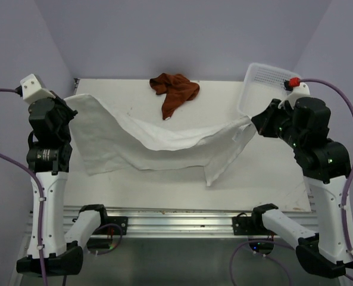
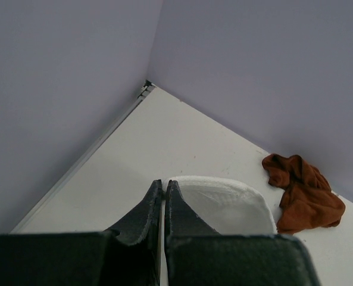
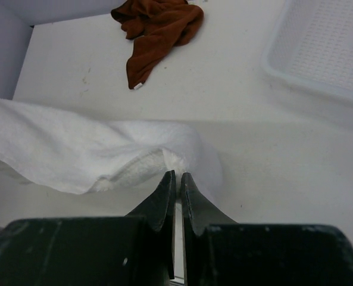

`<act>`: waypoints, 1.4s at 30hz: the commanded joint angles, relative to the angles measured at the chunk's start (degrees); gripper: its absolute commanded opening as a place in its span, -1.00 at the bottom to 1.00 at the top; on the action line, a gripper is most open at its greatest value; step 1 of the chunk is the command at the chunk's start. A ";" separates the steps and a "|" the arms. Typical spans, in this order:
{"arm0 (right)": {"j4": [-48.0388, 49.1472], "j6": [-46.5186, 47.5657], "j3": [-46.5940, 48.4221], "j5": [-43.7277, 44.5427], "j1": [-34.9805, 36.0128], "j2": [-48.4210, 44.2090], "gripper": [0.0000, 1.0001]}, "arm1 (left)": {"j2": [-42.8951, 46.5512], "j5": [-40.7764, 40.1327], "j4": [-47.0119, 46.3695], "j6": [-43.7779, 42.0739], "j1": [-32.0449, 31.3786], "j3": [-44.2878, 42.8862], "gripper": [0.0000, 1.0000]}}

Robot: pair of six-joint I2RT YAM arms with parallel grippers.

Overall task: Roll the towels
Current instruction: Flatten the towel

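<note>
The white towel [image 1: 158, 140] hangs stretched between both arms above the table, sagging in the middle with loose ends drooping down. My left gripper [image 1: 71, 102] is shut on its left corner; the white towel [image 2: 236, 205] curves off to the right of the left gripper [image 2: 163, 183]. At the other end my right gripper [image 1: 252, 120] is shut on the opposite corner, where the white towel [image 3: 75, 152] bunches just ahead of the right gripper [image 3: 177, 174]. The rust-brown towel [image 1: 173, 90] lies crumpled at the back of the table; both wrist views show this brown towel [image 2: 304, 193] [image 3: 155, 30] too.
A white perforated plastic basket [image 1: 262, 83] stands at the back right corner, right behind my right gripper; its rim [image 3: 307, 77] shows in the right wrist view. Purple walls close the table on three sides. The metal rail [image 1: 176, 220] runs along the near edge.
</note>
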State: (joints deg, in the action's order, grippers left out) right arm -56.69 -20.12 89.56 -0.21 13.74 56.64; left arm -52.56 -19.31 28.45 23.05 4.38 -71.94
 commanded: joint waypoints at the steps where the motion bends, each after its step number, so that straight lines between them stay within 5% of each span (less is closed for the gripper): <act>1: -1.58 -0.45 2.29 -2.08 -0.20 -3.20 -1.00 | 1.66 -4.51 0.99 -2.04 0.54 -2.06 -1.00; 13: -11.25 -1.50 15.46 2.67 -0.29 -3.91 -1.00 | 4.30 -7.93 5.65 -1.07 0.54 -10.31 -1.00; 22: -12.05 -2.90 12.67 5.12 -0.20 -4.79 -1.00 | 5.18 -9.78 6.71 -1.69 0.54 -10.68 -1.00; 34: 3.50 -2.21 -1.03 9.44 -0.20 1.88 -1.00 | -2.19 -10.23 -1.71 -1.87 0.54 -5.67 -1.00; 42: 16.69 1.22 -3.34 13.48 -0.46 13.22 -1.00 | -15.11 -9.61 -9.63 -1.69 0.71 -4.43 -1.00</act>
State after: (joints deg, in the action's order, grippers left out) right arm -49.74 -21.52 85.19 10.04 13.74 67.42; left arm -64.31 -28.73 27.22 21.87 4.49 -76.31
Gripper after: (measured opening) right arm 0.034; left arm 0.018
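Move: Both closed grippers hold the far corners of the white towel in the air. The towel's middle hangs about 30 cm to the left hand's right, level with it and some 17 cm lower. The bare table middle lies 30 cm right of the left hand, 8 cm ahead and 38 below. From the right hand the table middle is 29 cm left and 12 ahead, the brown towel 21 left and 38 ahead, the basket 18 right and 36 ahead. Keeping their pinch on the white towel's two far corners, both hands first pull back towards the base by about 7 cm while rising about as much, the fingers tipping up a little. Then both reverse and swing the towel forward and down over the table middle, the left hand by some 11 cm forward and the right by about 14, still speeding up at the end, easing slightly apart, with the fingers tipping down and turning outwards some 10 degrees on each side. ##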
